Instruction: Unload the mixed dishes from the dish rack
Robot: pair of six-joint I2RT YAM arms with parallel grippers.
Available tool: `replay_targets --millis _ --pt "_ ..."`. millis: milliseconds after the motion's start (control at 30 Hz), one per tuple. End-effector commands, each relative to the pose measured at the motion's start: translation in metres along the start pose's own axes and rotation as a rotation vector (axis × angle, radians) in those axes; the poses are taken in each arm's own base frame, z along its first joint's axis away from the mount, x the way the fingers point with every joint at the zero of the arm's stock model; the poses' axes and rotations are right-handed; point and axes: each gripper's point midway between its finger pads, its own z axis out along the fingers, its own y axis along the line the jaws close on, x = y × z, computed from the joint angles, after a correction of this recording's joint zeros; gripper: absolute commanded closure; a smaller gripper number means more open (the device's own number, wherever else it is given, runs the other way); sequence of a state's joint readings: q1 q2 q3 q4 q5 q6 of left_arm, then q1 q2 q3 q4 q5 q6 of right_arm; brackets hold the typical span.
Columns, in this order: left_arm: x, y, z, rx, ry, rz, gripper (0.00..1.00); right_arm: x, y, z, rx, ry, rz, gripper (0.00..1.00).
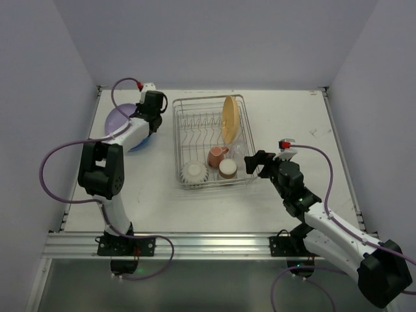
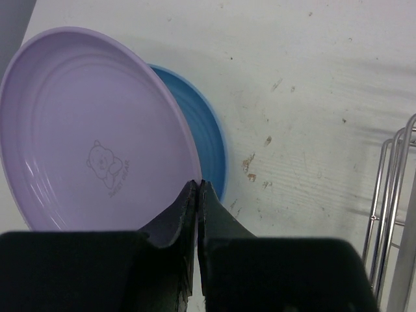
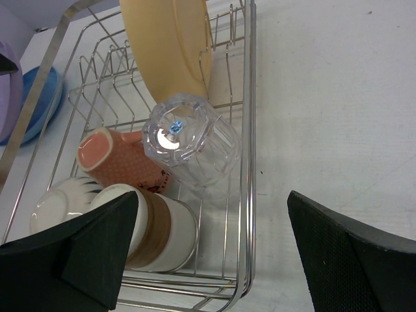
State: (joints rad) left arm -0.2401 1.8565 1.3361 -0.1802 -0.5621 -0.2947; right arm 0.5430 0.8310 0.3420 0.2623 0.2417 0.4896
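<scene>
My left gripper [image 2: 197, 185] is shut on the rim of the purple plate [image 2: 84, 130], which tilts over the blue plate [image 2: 205, 143] on the table left of the dish rack [image 1: 177, 140]. In the rack a yellow-orange plate [image 3: 169, 45] stands upright in the prongs. A clear glass [image 3: 195, 143], a pink mug [image 3: 114, 159], a brown-and-cream cup [image 3: 166, 231] and a white ribbed bowl [image 3: 52, 205] sit at its near end. My right gripper [image 3: 212, 195] hangs open over the rack's near right corner, its jaws straddling the right rim with nothing between them.
White walls close in the table at the back and on both sides. The left arm's purple cable [image 1: 58, 156] loops beside the plates. Bare tabletop [image 1: 299, 123] lies right of the rack.
</scene>
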Motion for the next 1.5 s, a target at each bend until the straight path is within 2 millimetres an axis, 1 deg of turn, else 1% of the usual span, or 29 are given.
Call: replay_targets --millis 0,33,367,567,700,767,1067,1100,1133,1167,1233,1300,1367,1467 --pt "-0.022 0.009 0.01 -0.051 -0.057 -0.01 1.0 -0.023 0.015 0.001 -0.043 -0.056 0.025 0.01" --pt "-0.02 0.009 0.012 -0.052 -0.051 -0.006 1.0 -0.022 0.015 0.002 -0.043 -0.056 0.025 0.01" --pt "-0.017 0.002 0.019 -0.029 -0.044 0.004 1.0 -0.023 0.017 0.002 -0.049 -0.053 0.025 0.01" --pt "-0.01 -0.012 0.021 0.052 -0.004 0.022 1.0 -0.023 0.017 0.001 -0.049 -0.053 0.025 0.01" --pt "0.001 -0.026 0.024 0.122 0.042 0.038 1.0 -0.024 0.017 0.0 -0.05 -0.059 0.025 0.01" --pt "0.005 -0.028 0.024 0.137 0.054 0.042 0.97 -0.026 0.017 0.0 -0.053 -0.064 0.027 0.01" --pt "0.013 -0.018 0.02 0.096 0.08 0.051 0.98 -0.028 0.018 -0.004 -0.062 -0.075 0.03 0.01" --pt "0.015 -0.018 0.02 0.1 0.085 0.056 0.97 -0.028 0.018 -0.004 -0.063 -0.076 0.03 0.01" --pt "0.016 -0.018 0.019 0.103 0.086 0.064 0.9 -0.028 0.018 -0.004 -0.062 -0.075 0.03 0.01" --pt "0.015 -0.017 0.018 0.102 0.085 0.065 0.87 -0.027 0.018 -0.004 -0.063 -0.073 0.029 0.01" --pt "0.017 -0.014 0.016 0.094 0.085 0.068 0.83 -0.027 0.018 -0.004 -0.063 -0.073 0.029 0.01" --pt "0.016 -0.011 0.014 0.086 0.085 0.069 0.77 -0.028 0.018 -0.005 -0.062 -0.075 0.03 0.01" --pt "0.015 -0.009 0.013 0.079 0.084 0.072 0.67 -0.028 0.018 -0.005 -0.062 -0.078 0.029 0.01" --pt "0.013 -0.009 0.009 0.089 0.081 0.069 0.56 -0.029 0.017 -0.006 -0.06 -0.081 0.029 0.01"
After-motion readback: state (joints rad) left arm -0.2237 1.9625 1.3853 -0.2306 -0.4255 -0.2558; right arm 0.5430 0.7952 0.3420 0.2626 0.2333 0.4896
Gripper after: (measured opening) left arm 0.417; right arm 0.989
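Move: About 8 cm to the left of the left hand, roughly level with it fore and aft and some 6 cm below, lies the blue plate that the held purple plate is being brought to. The dish rack's middle is around 22 cm to this hand's right and 5 cm back; in it the yellow plate stands some 27 cm to the right and 2 cm farther out. From the right hand the blue plate is about 18 cm ahead, 42 cm to the left and 10 cm lower. Lowering the purple plate onto the blue one, the left hand sinks about 4.5 cm and, midway down, shifts a couple of centimetres right towards the rack, tipping its fingers slightly farther down with a small clockwise turn. Then, almost still, the fingers open to a bit under half and let go of the plate's right-hand rim, which stays between them. ##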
